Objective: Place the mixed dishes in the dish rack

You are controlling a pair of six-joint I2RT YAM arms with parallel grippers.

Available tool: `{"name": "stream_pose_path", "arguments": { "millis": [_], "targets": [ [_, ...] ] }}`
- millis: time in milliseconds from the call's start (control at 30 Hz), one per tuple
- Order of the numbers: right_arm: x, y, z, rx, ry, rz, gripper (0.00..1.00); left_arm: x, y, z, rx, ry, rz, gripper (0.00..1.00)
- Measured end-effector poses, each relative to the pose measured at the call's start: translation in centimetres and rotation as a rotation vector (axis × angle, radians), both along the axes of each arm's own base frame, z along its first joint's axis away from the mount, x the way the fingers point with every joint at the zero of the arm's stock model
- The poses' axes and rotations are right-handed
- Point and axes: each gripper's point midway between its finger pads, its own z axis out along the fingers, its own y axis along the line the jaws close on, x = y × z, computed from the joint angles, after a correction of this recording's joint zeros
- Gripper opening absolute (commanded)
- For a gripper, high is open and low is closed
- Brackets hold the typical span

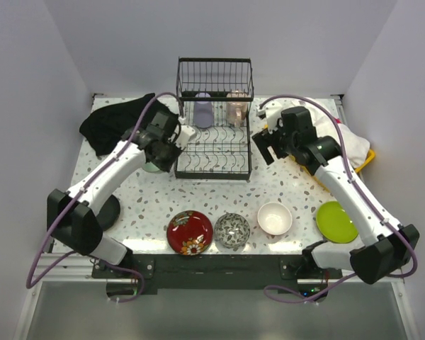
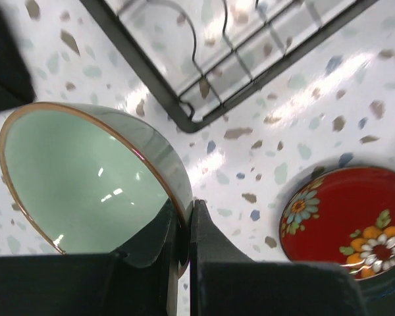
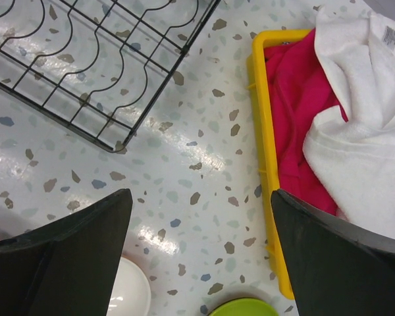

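Note:
My left gripper (image 2: 184,207) is shut on the rim of a pale green bowl (image 2: 72,178), one finger inside and one outside, with the bowl tilted. This is just left of the black wire dish rack (image 1: 214,134), at its front corner (image 2: 204,66). A lavender mug (image 1: 203,112) and a pinkish mug (image 1: 236,108) sit in the rack. Along the front lie a red floral bowl (image 1: 190,231), a black-white patterned bowl (image 1: 231,229), a white bowl (image 1: 275,217) and a lime green plate (image 1: 336,221). My right gripper (image 3: 201,194) stands open over bare table right of the rack.
A yellow tray (image 3: 263,131) with pink and white cloths stands at the right edge. A black cloth (image 1: 113,120) lies at the back left. White walls close in the table on three sides.

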Motion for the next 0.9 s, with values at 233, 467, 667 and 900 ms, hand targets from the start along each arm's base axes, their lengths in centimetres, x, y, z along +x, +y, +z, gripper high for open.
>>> {"name": "stream_pose_path", "arguments": {
  "millis": [233,467,667,900],
  "targets": [
    [0.9,-0.2,-0.4,-0.024,0.034,-0.032,0.91,2.6,-6.7,6.6,-0.361,-0.154,-0.132,0.0],
    [1.1,-1.4,-0.8,-0.059,0.042,-0.083,0.91,3.8,-13.3,9.4,-0.678,-0.183,-0.28,0.0],
    [1.1,-4.1,-0.7,-0.094,0.063,-0.161,0.91,3.0,-17.1,8.5,-0.963,-0.138,-0.339,0.0],
    [1.7,-7.7,0.1,-0.117,0.065,-0.272,0.91,3.8,-21.5,6.7,-1.219,-0.004,-0.343,0.0]
  ]
}}
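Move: Over the rack's front left corner, the left hand already holds the green bowl by its rim. The free right part of the dish rack's lower tier lies some 19 cm to its right, 7 cm ahead and 13 cm below. Deeper in the rack stand the lavender cup, 22 cm ahead and 9 cm right, and the pink mug, 21 cm ahead and 20 cm right; the red plate is 18 cm back, 5 cm right. From the right hand that free part is about 11 cm left, 3 cm ahead and 23 cm down. Swinging about 21 cm to the right across the rack, with a slight forward drift, the left hand arcs up first and then eases down a little, rolling some 70 degrees so that its fingers, still pinching the rim, turn from pointing down to pointing right. The right hand, empty and open, draws about 8 cm right, away from the rack towards the yellow bin, turning clockwise. ##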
